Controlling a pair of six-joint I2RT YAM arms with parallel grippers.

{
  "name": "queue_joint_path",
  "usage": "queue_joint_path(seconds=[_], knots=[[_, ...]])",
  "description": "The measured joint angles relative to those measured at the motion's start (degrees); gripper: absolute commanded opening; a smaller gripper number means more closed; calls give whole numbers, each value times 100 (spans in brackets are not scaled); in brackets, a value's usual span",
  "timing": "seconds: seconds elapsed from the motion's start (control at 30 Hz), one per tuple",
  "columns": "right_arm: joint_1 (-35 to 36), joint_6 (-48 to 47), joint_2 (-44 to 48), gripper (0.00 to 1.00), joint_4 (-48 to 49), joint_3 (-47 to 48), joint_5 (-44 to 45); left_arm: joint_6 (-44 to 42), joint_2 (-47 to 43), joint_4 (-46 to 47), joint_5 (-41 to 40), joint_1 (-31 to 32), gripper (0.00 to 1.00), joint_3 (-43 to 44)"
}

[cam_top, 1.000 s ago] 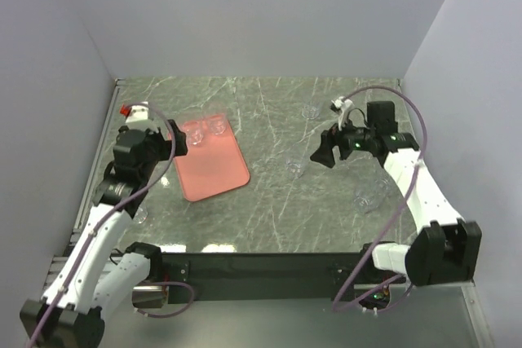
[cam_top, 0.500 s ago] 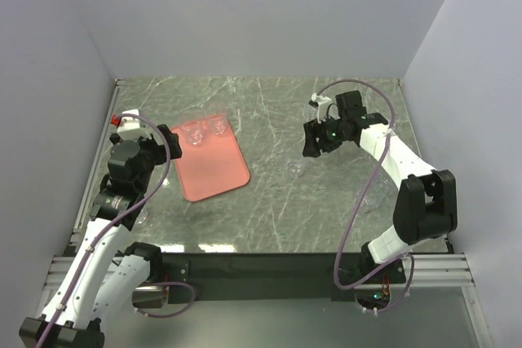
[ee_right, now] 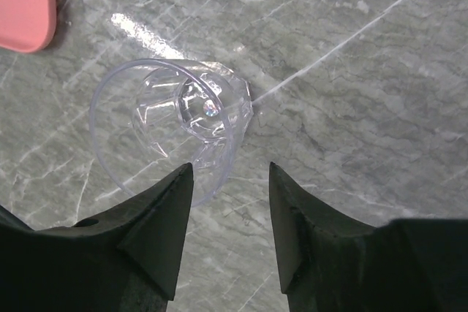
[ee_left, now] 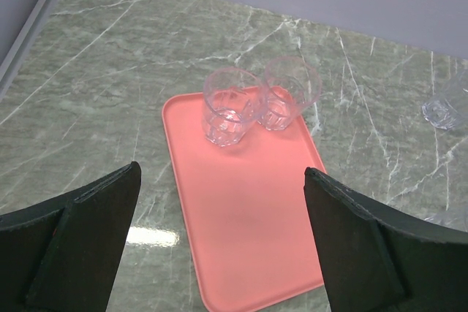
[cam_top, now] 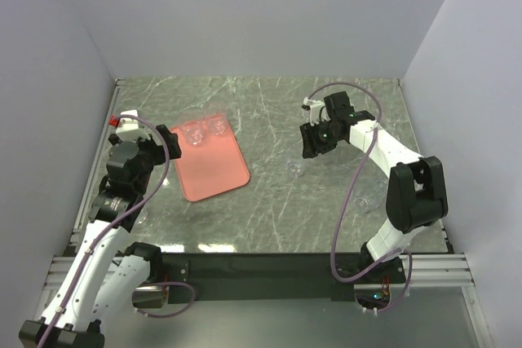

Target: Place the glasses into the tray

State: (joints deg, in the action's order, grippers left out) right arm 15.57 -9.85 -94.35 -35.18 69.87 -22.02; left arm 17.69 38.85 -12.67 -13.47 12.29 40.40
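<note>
The salmon-pink tray (cam_top: pixel 214 165) lies left of centre, and two clear glasses (cam_top: pixel 194 134) (cam_top: pixel 216 126) stand at its far end. In the left wrist view they touch each other (ee_left: pixel 229 107) (ee_left: pixel 289 93) on the tray (ee_left: pixel 241 224). My left gripper (cam_top: pixel 170 143) (ee_left: pixel 223 172) is open and empty, above the tray's left edge. Another glass (cam_top: pixel 295 166) stands upright on the table. My right gripper (cam_top: pixel 309 144) (ee_right: pixel 227 172) is open just above it. That glass (ee_right: pixel 172 118) sits beyond the left fingertip (ee_right: pixel 172 188), not between the fingers.
A further glass (ee_left: pixel 444 107) stands on the table right of the tray. Faint glasses show by the left arm (cam_top: pixel 139 216) and at the right (cam_top: pixel 369 196). A tray corner (ee_right: pixel 25 5) shows in the right wrist view. Grey walls enclose the marble table.
My right arm has swung left and forward, bringing its gripper down over the mid-table glass. My left gripper has drawn back slightly to the left of the tray.
</note>
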Motion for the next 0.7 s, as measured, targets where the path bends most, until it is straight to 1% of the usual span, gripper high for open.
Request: queue_joint_path(seconds=[0.13,0.4,0.43,0.5,0.53,0.6,0.63,0.7], knots=[[55,-2,-37,44,0,0,83,0,-2,0,2,0,99,0],[155,-7,-188,33,-13,33,190,0,-4,0,7,0,99,0],[170,-7,-225,28,-13,46,195,0,-9,0,4,0,99,0],[201,-13,-269,24,-13,57,219,0,-15,0,4,0,99,0],[212,-24,-271,19,-11,59,238,0,-26,2,4,0,99,0],[232,-44,-271,14,-13,66,269,0,-46,0,4,0,99,0],[243,-66,-271,9,-15,66,293,-2,-55,2,4,0,99,0],[256,-114,-271,5,-55,66,343,0,-76,0,4,0,99,0]])
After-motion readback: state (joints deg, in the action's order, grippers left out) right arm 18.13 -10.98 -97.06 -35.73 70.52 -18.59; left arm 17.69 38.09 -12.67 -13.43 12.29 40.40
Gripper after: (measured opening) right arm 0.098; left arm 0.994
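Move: Just to the left of the right hand and slightly nearer the base, the middle glass of the table stands with its middle about 3 cm left, 2 cm back and 5 cm below. A second glass is some 18 cm ahead and 3 cm right; another sits roughly 14 cm right and 8 cm back. The tray's middle lies about 23 cm left, 3 cm ahead, 9 cm down. From the left hand the middle glass is about 28 cm right, 5 cm ahead, 20 cm below. Closing from about half open to nearly shut, the right hand's fingers come together on the rim wall of the middle glass, on the side away from the tray, and pinch it. Meanwhile the hand eases down under 2 cm, drifting about half a centimetre left, with one finger going inside the rim, and the wrist hardly turns. ##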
